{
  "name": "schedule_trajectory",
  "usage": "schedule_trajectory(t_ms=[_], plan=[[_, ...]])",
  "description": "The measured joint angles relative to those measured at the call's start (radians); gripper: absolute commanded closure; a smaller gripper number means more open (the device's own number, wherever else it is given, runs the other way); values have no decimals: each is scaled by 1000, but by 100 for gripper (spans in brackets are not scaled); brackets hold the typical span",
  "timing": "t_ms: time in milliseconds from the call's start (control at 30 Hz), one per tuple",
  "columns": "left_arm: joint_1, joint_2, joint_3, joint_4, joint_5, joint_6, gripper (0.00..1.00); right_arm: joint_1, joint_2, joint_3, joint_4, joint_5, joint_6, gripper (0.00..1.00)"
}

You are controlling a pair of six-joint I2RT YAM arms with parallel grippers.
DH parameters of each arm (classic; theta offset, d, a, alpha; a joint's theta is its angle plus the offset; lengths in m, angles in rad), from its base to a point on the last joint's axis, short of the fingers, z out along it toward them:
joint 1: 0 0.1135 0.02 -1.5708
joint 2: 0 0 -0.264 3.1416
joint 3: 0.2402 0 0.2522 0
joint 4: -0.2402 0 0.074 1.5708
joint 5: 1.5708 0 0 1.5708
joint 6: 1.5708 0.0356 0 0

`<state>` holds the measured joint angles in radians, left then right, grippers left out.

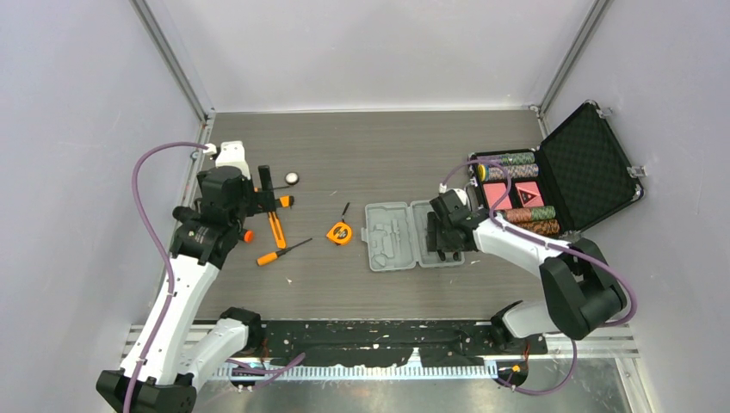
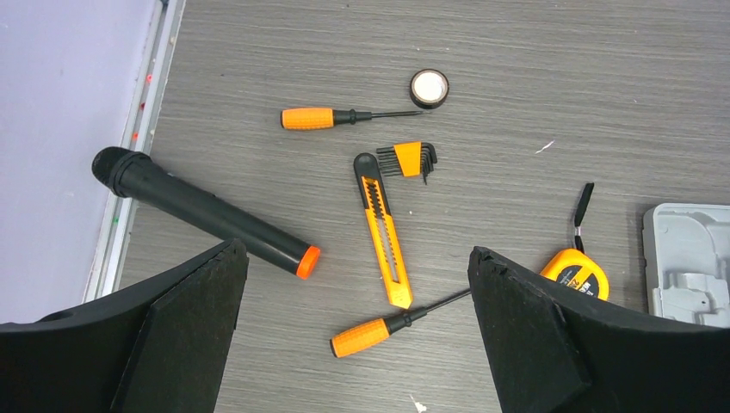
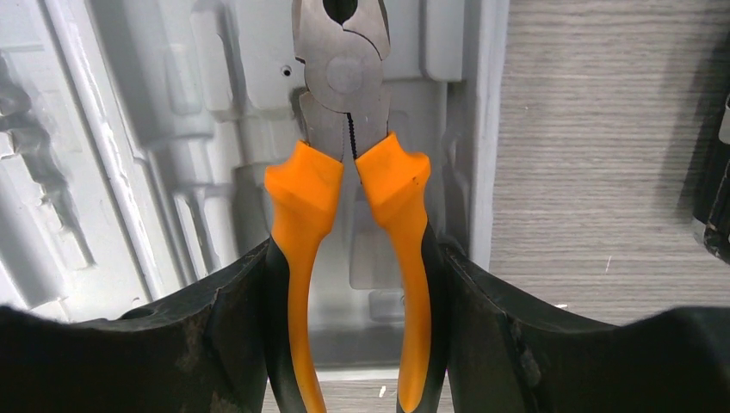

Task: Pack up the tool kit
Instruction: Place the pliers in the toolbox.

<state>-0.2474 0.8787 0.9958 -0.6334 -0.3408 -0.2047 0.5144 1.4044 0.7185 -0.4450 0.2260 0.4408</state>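
Observation:
The grey tool kit case (image 1: 400, 235) lies open mid-table. My right gripper (image 1: 448, 234) hovers over its right half, shut on the orange-and-black pliers (image 3: 344, 172), both handles pressed between the fingers (image 3: 215, 344), steel nose pointing away over the moulded slots (image 3: 155, 215). My left gripper (image 2: 355, 249) stands open and empty above the loose tools at the left: a screwdriver (image 2: 370, 334) right below it, a second screwdriver (image 2: 323, 118), a utility knife (image 2: 386, 237), hex keys (image 2: 413, 159), a black microphone (image 2: 207, 215) and the tape measure (image 2: 575, 271).
A larger black foam-lined case (image 1: 594, 168) with poker chips (image 1: 516, 194) stands open at the back right, close behind the right arm. A small tape roll (image 1: 293, 178) lies beyond the loose tools. Walls with metal rails close in the left, right and back.

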Motion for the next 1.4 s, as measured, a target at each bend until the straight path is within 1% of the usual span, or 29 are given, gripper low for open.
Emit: schedule_trajectory(t_ms=[167, 300, 667, 1000, 1167, 1267, 1400], plan=[[0, 0, -3, 0, 0, 0, 0, 0, -43, -22, -6, 16, 19, 80], [0, 0, -5, 0, 0, 1, 1, 0, -61, -24, -6, 39, 22, 75], [0, 0, -6, 0, 0, 4, 1, 0, -20, -24, 18, 54, 13, 64], [-9, 2, -12, 4, 38, -4, 1, 0, -11, -23, 35, 56, -22, 48], [-37, 39, -5, -10, 92, -39, 0, 0, -26, -23, 32, 58, -43, 43], [-75, 68, -2, -20, 116, -60, 0, 0, -37, -21, 31, 62, -50, 36], [-144, 96, 3, -35, 136, -94, 0, 0, -39, -19, 32, 65, -58, 34]])
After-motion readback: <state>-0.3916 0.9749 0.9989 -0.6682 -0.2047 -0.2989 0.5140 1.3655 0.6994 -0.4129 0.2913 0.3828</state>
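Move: Inside the toolbox's right half, the right hand holds the pliers; that half's middle lies about 4 cm ahead, 1 cm left and 2 cm below. The left half is some 17 cm left and 4 ahead, the black case 24 cm right and 17 ahead. From the empty left hand, 24 cm up, the tape measure is 22 cm right and 2 back, the yellow knife 1 cm right, the striped-handle screwdriver 4 right, 8 back. Keeping its grip on the pliers' handles low in the toolbox's right half, the right hand makes small seating shifts: about 1 cm right, a slight lift and dip back, then a little forward and up, the pliers bearing on the tray. Late on, the wide-open left hand sets off some 7 cm right and 3 cm down towards the tape measure, turning about 10 degrees clockwise and tipping down. ##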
